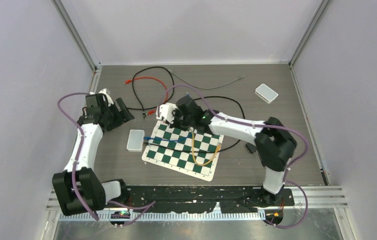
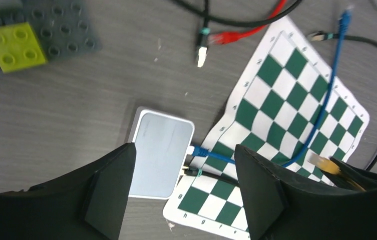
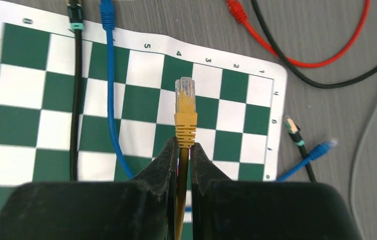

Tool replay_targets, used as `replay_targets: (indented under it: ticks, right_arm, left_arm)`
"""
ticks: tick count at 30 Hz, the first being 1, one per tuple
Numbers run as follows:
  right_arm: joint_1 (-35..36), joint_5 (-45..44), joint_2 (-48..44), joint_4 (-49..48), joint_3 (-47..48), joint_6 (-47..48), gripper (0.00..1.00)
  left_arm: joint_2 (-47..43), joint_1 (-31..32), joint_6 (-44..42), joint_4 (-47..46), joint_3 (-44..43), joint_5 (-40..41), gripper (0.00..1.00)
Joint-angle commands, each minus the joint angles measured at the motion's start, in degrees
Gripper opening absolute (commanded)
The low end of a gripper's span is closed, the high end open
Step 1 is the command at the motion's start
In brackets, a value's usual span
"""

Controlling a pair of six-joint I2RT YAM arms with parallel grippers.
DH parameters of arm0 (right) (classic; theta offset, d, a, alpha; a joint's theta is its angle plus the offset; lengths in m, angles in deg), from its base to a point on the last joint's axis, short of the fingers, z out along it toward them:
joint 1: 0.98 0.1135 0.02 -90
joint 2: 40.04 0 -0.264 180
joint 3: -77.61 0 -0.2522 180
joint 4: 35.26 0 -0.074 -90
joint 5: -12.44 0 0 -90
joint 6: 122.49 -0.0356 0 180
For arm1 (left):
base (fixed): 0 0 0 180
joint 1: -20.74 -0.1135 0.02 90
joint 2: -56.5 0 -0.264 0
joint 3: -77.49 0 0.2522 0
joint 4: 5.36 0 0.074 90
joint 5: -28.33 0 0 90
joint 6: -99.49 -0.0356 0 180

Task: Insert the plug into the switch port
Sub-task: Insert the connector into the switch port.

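Observation:
The white switch (image 1: 135,140) lies flat left of the chessboard mat (image 1: 201,165); it also shows in the left wrist view (image 2: 161,152), with a blue plug (image 2: 201,150) and a black plug (image 2: 194,172) at its ports on the mat side. My right gripper (image 3: 183,145) is shut on the yellow cable just behind the yellow plug (image 3: 185,105). It holds the plug above the mat, its clear tip pointing away from the fingers. In the top view the right gripper (image 1: 173,120) is over the mat's far left corner. My left gripper (image 2: 183,192) is open and empty, beyond and to the left of the switch.
Blue cable (image 3: 110,90) and black cable (image 3: 76,90) run across the mat. Red cable (image 3: 286,55) and loose black and blue plugs (image 3: 301,142) lie off the mat. A second white box (image 1: 266,93) sits far right. A grey stud plate with a lime brick (image 2: 13,45) is nearby.

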Motion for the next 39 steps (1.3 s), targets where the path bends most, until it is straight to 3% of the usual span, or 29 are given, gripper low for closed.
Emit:
replay_targets:
  ticks: [1,12,24,39]
  right_arm:
    - [3.9,-9.4,8.0,-0.8,8.6,-2.1,0.05]
    - [9.3,-9.6,18.1,0.3,17.5,-6.7,0.05]
    - [11.3,-5.0,16.7,-5.1,10.8,-3.0,0.05]
    - [11.9,-4.6,21.3,-3.2,14.3,-0.2,0.05]
  left_arm:
    - [4.0,-1.5,1.1,3.1,-1.0,0.0,0.72]
    - [11.7,-1.6,-2.3,8.7,-3.6,2.7,0.51]
    - [16.4,-1.7,-1.2,8.1,-2.5,1.3,0.46]
    - [20.9,-1.7,-3.8,9.5,-3.5,-0.9,0.45]
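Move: The right gripper, already holding the yellow plug, has the switch about 19 cm to its left, 3 cm back and 12 cm below. In the switch's near side sit the blue plug, some 14 cm left and 2 cm back of this hand, and the black plug, 14 cm left and 4 cm back; the chessboard's middle lies below, 2 cm right and 4 cm back. From the left gripper, the switch is about 14 cm below, 2 cm back, 2 cm right. Carry the yellow plug with the right gripper about 9 cm left and as far down towards the switch's plugged side, drawing back some 4 cm in the later part, grip kept. Meanwhile lower the left gripper about 10 cm and slightly back onto the switch's place, tipping its fingers some 25 degrees further down and narrowing them partway. ##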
